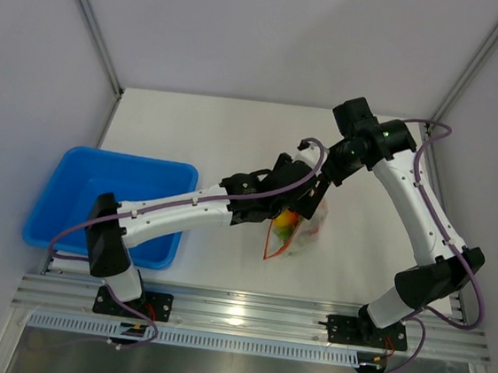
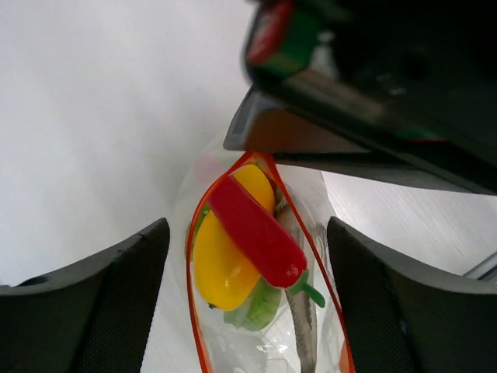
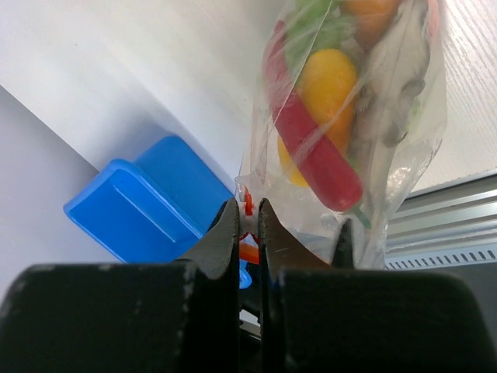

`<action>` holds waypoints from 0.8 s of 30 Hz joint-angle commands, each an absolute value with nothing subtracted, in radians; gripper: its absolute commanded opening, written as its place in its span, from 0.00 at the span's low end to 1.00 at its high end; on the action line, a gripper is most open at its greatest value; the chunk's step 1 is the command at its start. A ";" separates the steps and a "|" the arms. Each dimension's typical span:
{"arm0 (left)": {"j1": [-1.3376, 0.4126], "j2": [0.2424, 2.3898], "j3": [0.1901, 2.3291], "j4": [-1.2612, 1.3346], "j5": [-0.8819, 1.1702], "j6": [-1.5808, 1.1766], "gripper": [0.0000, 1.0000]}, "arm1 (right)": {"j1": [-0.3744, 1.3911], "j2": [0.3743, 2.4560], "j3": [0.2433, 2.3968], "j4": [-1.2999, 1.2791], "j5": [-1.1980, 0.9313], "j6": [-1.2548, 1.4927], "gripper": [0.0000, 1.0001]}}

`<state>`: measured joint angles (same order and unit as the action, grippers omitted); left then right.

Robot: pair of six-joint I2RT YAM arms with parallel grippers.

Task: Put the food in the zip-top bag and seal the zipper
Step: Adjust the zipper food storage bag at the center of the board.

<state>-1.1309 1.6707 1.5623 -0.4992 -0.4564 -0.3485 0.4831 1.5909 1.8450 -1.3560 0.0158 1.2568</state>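
Note:
The zip-top bag [image 1: 302, 237] hangs upright over the table's middle, its top corner pinched by my right gripper [image 3: 248, 208], which is shut on the zipper edge. In the left wrist view the red zipper [image 2: 189, 275] gapes in a loop. Food lies inside: a red chili [image 2: 256, 233] on top, a yellow piece [image 2: 221, 268], green bits [image 2: 260, 303] and a grey fish [image 2: 303, 326]. My left gripper [image 2: 247, 256] is open, its fingers [image 2: 116, 295] straddling the bag's mouth from either side. From the right wrist the chili [image 3: 314, 151] and yellow piece [image 3: 326, 81] show through the plastic.
A blue tray [image 1: 79, 195] sits at the table's left edge, also behind the bag in the right wrist view [image 3: 147, 202]. An aluminium rail [image 1: 244, 315] runs along the near edge. White walls enclose the back and sides. The two arms cross closely above the bag.

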 commanded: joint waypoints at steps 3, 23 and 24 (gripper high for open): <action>-1.126 1.672 1.539 -0.488 -0.456 -0.361 0.59 | 0.483 1.548 1.842 -1.356 0.017 1.285 0.00; -1.032 1.614 1.456 -0.480 -0.124 -0.324 0.01 | 0.448 1.523 1.738 -1.266 -0.074 1.182 0.23; -1.029 1.596 1.451 -0.471 -0.109 -0.318 0.01 | 0.442 1.523 1.738 -1.262 -0.087 1.157 0.32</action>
<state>-1.0397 1.6653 1.4677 -0.4736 -0.1967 -0.3553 0.4519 1.5669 1.7382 -1.2987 -0.0494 1.2270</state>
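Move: The zipper lips, spread open between the left hand's parted fingers, lie roughly 3 cm below its hand point. The zipper's held corner, in the right fingertips, is some 4 cm ahead, 4 cm to the right and 2 cm above; the yellow fruit in the bag is about 10 cm below, 2 cm back and 3 cm left. From the right hand, the lips' stretch lies about 4 cm back, 4 cm left and 5 cm below. Straight down about 4 cm goes the left hand, its fingers closing from nearly wide open to shut, pinching the two zipper lips together just short of the right fingertips while the wrist tips some 10 degrees further down. The right hand keeps its grip on the zipper's corner and sinks about 2 cm, then starts to open its fingers, to roughly a quarter, near the end. ##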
